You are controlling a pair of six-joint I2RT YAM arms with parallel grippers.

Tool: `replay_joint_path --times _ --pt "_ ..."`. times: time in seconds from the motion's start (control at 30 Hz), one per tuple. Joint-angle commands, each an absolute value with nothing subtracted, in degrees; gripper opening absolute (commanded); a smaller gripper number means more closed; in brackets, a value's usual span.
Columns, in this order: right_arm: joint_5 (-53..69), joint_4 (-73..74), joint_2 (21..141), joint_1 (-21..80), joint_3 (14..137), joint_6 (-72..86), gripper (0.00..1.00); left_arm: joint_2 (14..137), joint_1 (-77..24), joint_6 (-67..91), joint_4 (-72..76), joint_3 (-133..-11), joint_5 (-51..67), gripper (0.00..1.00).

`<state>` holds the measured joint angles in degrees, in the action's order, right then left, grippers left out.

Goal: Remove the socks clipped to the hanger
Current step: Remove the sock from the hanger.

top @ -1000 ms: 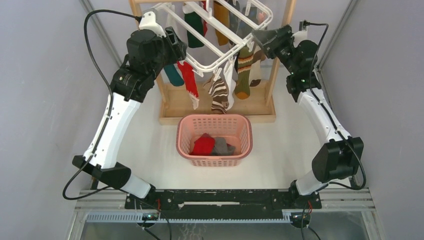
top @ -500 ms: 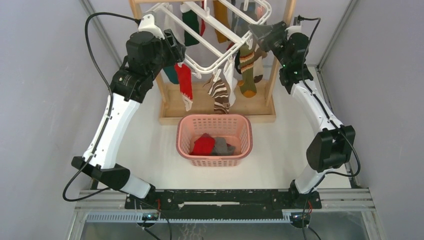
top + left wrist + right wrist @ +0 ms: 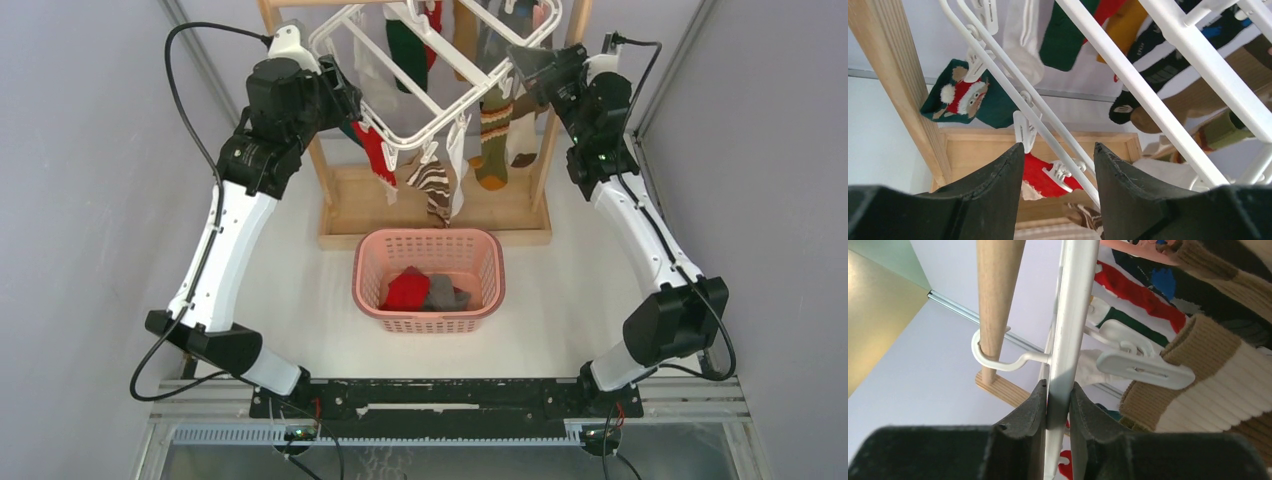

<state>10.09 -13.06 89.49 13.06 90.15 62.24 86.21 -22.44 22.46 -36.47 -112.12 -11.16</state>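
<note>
The white hanger [image 3: 432,132] hangs tilted from the wooden rack, with several socks clipped under it. Among them are a red sock [image 3: 376,155], a brown-striped sock [image 3: 433,185] and a green-striped sock [image 3: 492,135]. My right gripper [image 3: 520,62] is shut on the hanger's white bar [image 3: 1068,315], just below its hook [image 3: 998,360]. Beside that bar a clip [image 3: 1143,370] holds a tan ribbed sock [image 3: 1208,385]. My left gripper [image 3: 1058,150] stands open at the hanger's left corner. Past its tips I see the rim, a clip [image 3: 1024,131] and the red sock [image 3: 1045,177].
A pink basket [image 3: 428,278] on the table below holds a red and a grey sock. The wooden rack's posts [image 3: 545,150] and base [image 3: 435,238] stand behind it. Grey walls close in on both sides. A dark green Christmas sock [image 3: 965,97] hangs near the left post [image 3: 903,85].
My right gripper has closed on the hanger's bar. The hanger has shifted to the right, its left end a little down, and the socks have swung with it. The left gripper has stayed open.
</note>
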Motion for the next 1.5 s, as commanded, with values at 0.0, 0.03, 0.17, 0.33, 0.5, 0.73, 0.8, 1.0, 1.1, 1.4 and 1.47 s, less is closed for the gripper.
replay_joint_path --times 0.0,0.03,0.17,0.33,0.5,0.73,0.8,1.0,1.1,1.4,1.47 --pt "10.1 -13.8 85.2 14.9 87.7 58.4 0.14 86.9 -21.6 21.3 -36.4 -116.7 -10.4 0.57" --pt "9.2 -13.9 84.4 15.5 87.0 58.3 0.13 86.5 -21.6 21.3 -36.4 -116.5 -10.6 0.57" --pt "6.8 -13.7 82.8 18.3 85.6 57.5 0.12 85.0 -21.5 21.0 -36.5 -115.6 -11.2 0.57" --pt "4.0 -13.6 81.0 21.5 83.6 56.9 0.12 81.9 -21.4 20.9 -36.9 -113.9 -12.4 0.58" --pt "1.8 -13.0 79.8 25.0 83.0 55.4 0.12 78.9 -21.4 20.8 -38.1 -112.6 -13.1 0.58" --pt "-1.1 -12.8 78.7 29.5 81.5 53.9 0.12 72.9 -21.4 22.4 -38.7 -107.9 -12.2 0.58" --pt "-2.0 -13.0 78.7 30.7 81.3 53.8 0.12 70.8 -21.4 23.2 -38.3 -105.5 -11.0 0.58" --pt "-2.7 -13.3 79.0 33.4 81.1 53.5 0.12 62.7 -22.8 25.5 -34.3 -92.8 -7.9 0.58" --pt "-2.7 -13.2 78.4 33.9 81.1 53.6 0.12 59.5 -24.7 25.8 -30.5 -84.6 -9.1 0.59" --pt "-1.4 -11.8 76.7 34.1 81.0 53.8 0.16 61.8 -29.4 26.6 -23.2 -72.4 -13.2 0.59" --pt "-1.0 -10.9 76.4 33.6 81.0 53.8 0.25 63.0 -29.4 26.2 -22.2 -72.2 -13.8 0.59"
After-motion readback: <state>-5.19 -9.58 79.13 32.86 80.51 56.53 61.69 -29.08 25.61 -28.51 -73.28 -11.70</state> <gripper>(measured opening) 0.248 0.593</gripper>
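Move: The white sock on the hanger's near edge hangs some 18 cm to the left hand's right, 5 cm back and 11 cm below; the brown striped sock hangs 14 cm right and 8 cm back, the red Santa sock 4 cm right and 2 cm back, both about 12 cm below. The right hand already grips the hanger's rail; the white sock lies about 10 cm left, 12 cm back and 13 cm below it. Back and left, about 9 cm each way, the right hand drags the rail it keeps pinched, swinging the hanger clockwise. Empty and half open, the left hand backs off the hanger some 10 cm, rising nearly 5 cm and easing left, then sinks fast by about 15 cm while veering right towards the hanging white sock, fingers tipping down. ##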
